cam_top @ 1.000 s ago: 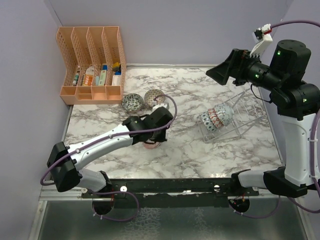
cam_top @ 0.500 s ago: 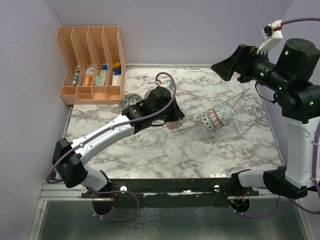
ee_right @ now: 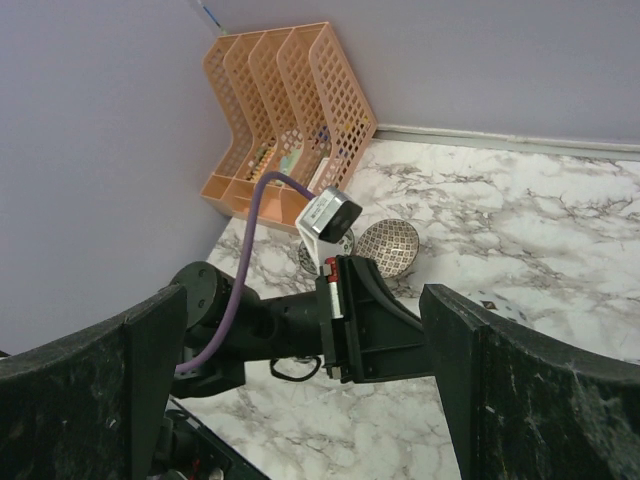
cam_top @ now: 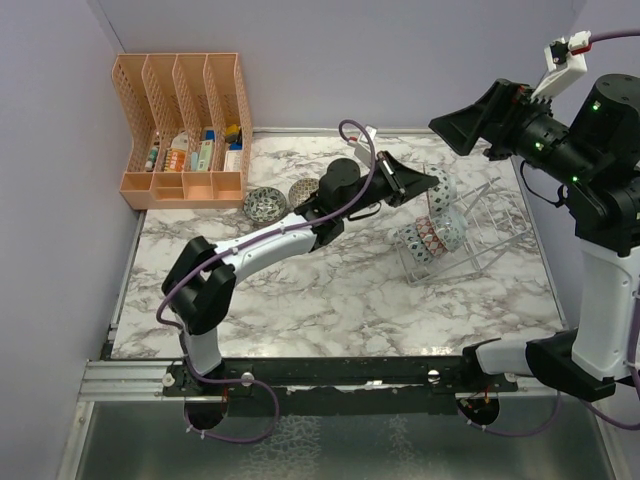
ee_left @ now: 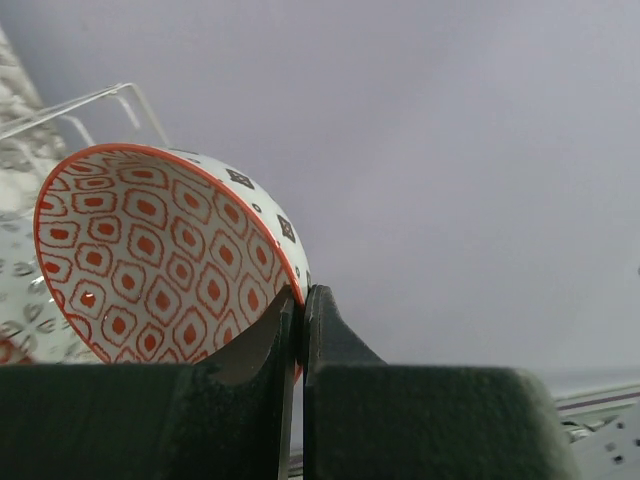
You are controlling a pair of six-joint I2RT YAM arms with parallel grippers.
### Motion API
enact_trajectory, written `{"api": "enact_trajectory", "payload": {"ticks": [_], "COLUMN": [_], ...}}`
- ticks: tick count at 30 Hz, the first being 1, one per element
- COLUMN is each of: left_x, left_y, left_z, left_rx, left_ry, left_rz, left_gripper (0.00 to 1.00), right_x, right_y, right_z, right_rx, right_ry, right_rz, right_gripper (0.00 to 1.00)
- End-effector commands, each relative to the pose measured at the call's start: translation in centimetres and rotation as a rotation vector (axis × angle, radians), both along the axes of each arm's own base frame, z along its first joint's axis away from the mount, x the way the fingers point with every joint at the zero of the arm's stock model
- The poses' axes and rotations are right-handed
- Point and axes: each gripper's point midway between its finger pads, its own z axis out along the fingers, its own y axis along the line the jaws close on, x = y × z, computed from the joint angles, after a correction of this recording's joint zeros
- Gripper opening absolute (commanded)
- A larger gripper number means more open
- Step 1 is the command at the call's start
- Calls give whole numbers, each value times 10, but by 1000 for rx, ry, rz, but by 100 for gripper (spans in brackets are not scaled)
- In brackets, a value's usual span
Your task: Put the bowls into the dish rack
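Note:
My left gripper (cam_top: 432, 182) is shut on the rim of a red-patterned bowl (ee_left: 150, 250), one finger inside and one outside. It holds this bowl (cam_top: 445, 193) on edge in the air, just over the left end of the clear dish rack (cam_top: 478, 232). A rack wire (ee_left: 95, 100) shows behind the bowl. Three bowls stand on edge in the rack, one pink-banded (cam_top: 418, 240) and two blue (cam_top: 449, 228). A grey-green bowl (cam_top: 264, 204) and a beige-brown bowl (cam_top: 303, 190) sit on the marble table (cam_top: 330, 300). My right gripper (cam_top: 458, 125) hangs open and empty high above the rack's far side.
A peach file organizer (cam_top: 185, 125) holding small items stands at the back left corner. In the right wrist view the left arm (ee_right: 270, 325) crosses between the right gripper's spread fingers (ee_right: 150, 340), with the beige-brown bowl (ee_right: 388, 246) and the organizer (ee_right: 285, 110) beyond. Purple walls enclose the table.
My left arm lifted the red bowl off the table's middle and carried it right and up to the rack. My right gripper drew slightly up and to the right.

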Motion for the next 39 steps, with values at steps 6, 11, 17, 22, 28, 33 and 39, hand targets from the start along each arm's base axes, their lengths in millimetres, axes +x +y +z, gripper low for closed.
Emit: {"api": "enact_trajectory", "payload": {"ticks": [6,11,17,22,28,33,39], "left_x": [-8,-6,-3,4,9,13,15], "left_y": [-18,-33,-51,-59,-68,-76,-78], "left_z": [73,63,41,22,5,-16,-33], "left_rx": [-460,-526,-556,-570,-519,-505,-504], "left_ry": [59,112,183,226,268,314,330], "left_rz": [-83,-91,-88,-66,-50,-48,-45], "left_gripper": [0,0,0,0,0,0,0], "right_x": [-2,-3,-4,-5,-5,-4,-3], "right_y": [-2,-5,-7,-8,-9,-9,-8], "right_z": [2,1,-3,-6,-10,-13,-16], "right_rx": [6,-7,-29,-41,-53,-58,-64], "right_ry": [-3,1,6,12,22,27,35], "right_rz": [-7,-14,-21,-19,-22,-23,-19], "right_gripper": [100,100,100,100,100,99,99]}}
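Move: The left hand already holds the last red-patterned bowl by its rim; the free slot in the dish rack that it is bound for lies about 13 cm to its right, 5 cm ahead and some 18 cm below. At that same lower level, the nearest racked bowl, a blue-patterned one, stands 3 cm ahead and 8 cm to the right, the racked red bowl level with the hand and 5 cm to the right. From the idle right hand the slot is roughly 9 cm ahead, 14 cm right and 34 cm below. Keeping its shut grip on the rim, the left hand carries the bowl about 8 cm to the right, past the filled slots and towards the free one beyond the nearest blue-patterned bowl, rising a centimetre or two at first and then sinking to end some 6 cm lower than it began. On the way the wrist rolls about 30 degrees counter-clockwise as seen looking out along the fingers, while the fingertips, still pointing to the right and somewhat forward, tip up slightly. ##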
